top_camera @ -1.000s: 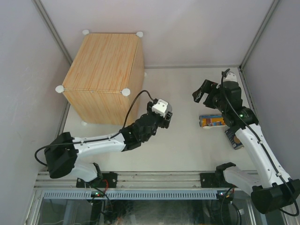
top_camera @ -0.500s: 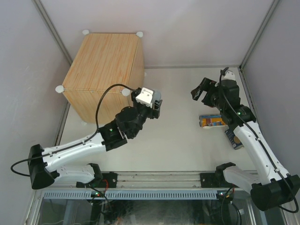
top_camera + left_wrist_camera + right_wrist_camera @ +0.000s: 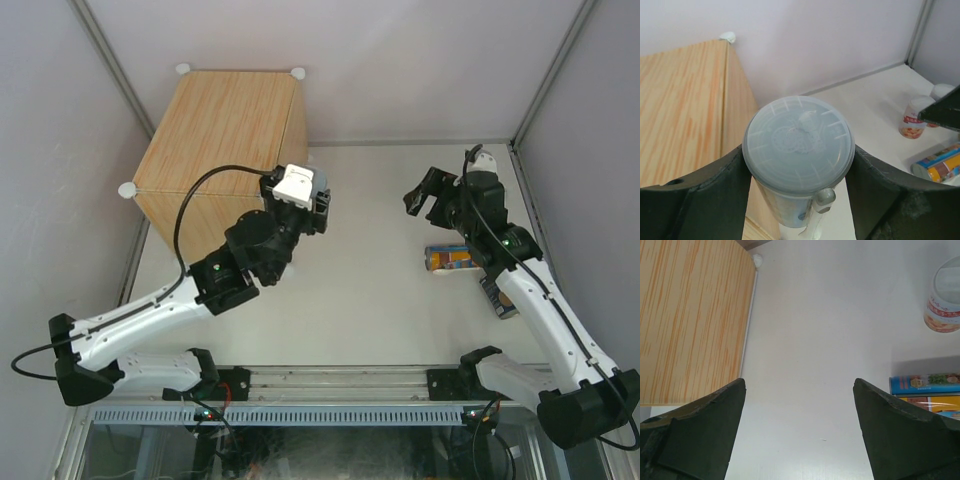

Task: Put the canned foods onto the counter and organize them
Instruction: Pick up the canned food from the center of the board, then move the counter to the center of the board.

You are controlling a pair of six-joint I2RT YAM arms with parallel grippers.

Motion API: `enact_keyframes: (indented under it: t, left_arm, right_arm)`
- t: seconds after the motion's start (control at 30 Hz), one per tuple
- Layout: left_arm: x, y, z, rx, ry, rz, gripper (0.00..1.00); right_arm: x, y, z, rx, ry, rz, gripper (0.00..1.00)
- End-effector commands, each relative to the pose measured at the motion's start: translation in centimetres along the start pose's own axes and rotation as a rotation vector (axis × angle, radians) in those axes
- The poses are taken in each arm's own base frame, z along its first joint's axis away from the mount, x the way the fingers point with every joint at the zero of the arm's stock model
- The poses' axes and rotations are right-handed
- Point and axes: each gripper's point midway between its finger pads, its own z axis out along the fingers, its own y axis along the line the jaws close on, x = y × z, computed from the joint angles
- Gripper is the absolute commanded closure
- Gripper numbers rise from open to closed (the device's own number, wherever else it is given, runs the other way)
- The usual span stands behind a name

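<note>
My left gripper (image 3: 799, 172) is shut on a tall can (image 3: 799, 137) with a translucent grey lid and a white spoon clipped to its side. It holds the can upright in the air. In the top view this gripper (image 3: 300, 195) hangs at the front right corner of the light wood-grain counter (image 3: 225, 125), and the wrist hides the can. My right gripper (image 3: 425, 192) stands open with nothing in it, above the white floor. Just in front of it a blue-orange cylinder (image 3: 452, 259) lies on its side. A short white-red can (image 3: 945, 300) stands to the right.
A flat tin (image 3: 497, 297) lies partly under my right forearm. A second white-lidded can (image 3: 942, 91) stands behind the white-red one (image 3: 915, 120). White walls with metal corner posts close the space. The counter has white knobs (image 3: 268, 197) at its corners.
My left arm has swung up and to the left with the tall can, from the middle of the floor to the counter's front right corner. My right gripper has drifted slightly left.
</note>
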Motion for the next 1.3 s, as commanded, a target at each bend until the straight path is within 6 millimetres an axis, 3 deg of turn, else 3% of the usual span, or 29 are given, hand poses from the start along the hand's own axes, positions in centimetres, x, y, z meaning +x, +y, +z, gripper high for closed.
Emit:
enact_keyframes:
  t: [0.0,0.27,0.7,0.93,1.27]
  left_arm:
    - [-11.0,5.4,-2.7,-0.114,-0.239,-0.155,1.00]
    - [-14.6,9.1,-4.3,-0.214,-0.287,-0.151,1.00]
    - [-16.4,14.3,-6.3,-0.386,-0.306,-0.137,1.00]
    - [-15.9,17.9,-6.9,-0.503,-0.301,-0.155,1.00]
    - [-15.1,22.3,-6.3,-0.606,-0.293,-0.156,1.00]
  right_arm:
    - [-2.0,1.5,-0.9,-0.035,-0.069,0.016,0.13]
    - [-1.8,2.5,-0.9,-0.063,-0.066,0.014,0.13]
    - [-1.9,4.5,-1.4,-0.102,-0.063,-0.019,0.13]
    - [-2.5,7.3,-1.4,-0.151,-0.063,-0.049,0.14]
    - [-3.5,15.3,-0.3,-0.305,-0.024,-0.078,0.15]
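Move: The left hand already holds a clear-lidded canned food. The wooden box's middle is some 21 cm ahead of it, 21 cm left and 25 cm below. From the right hand, empty and open, the box's middle is roughly 17 cm ahead, 40 cm left and 13 cm below. Near the right hand, the lying orange can is about 4 cm ahead and 7 cm right, 24 cm down; the standing red-label jar is 15 cm ahead, 9 cm right, 21 cm down. Still gripping the clear-lidded canned food, the left hand climbs and swings left towards the wooden box, levelling off after about 10 cm of rise and carrying on left to some 19 cm, edging forward at the end while turning about 35 degrees counter-clockwise. The right hand, fingers open, creeps left, then speeds up and rises towards the box, about 9 cm left and 5 cm up. ##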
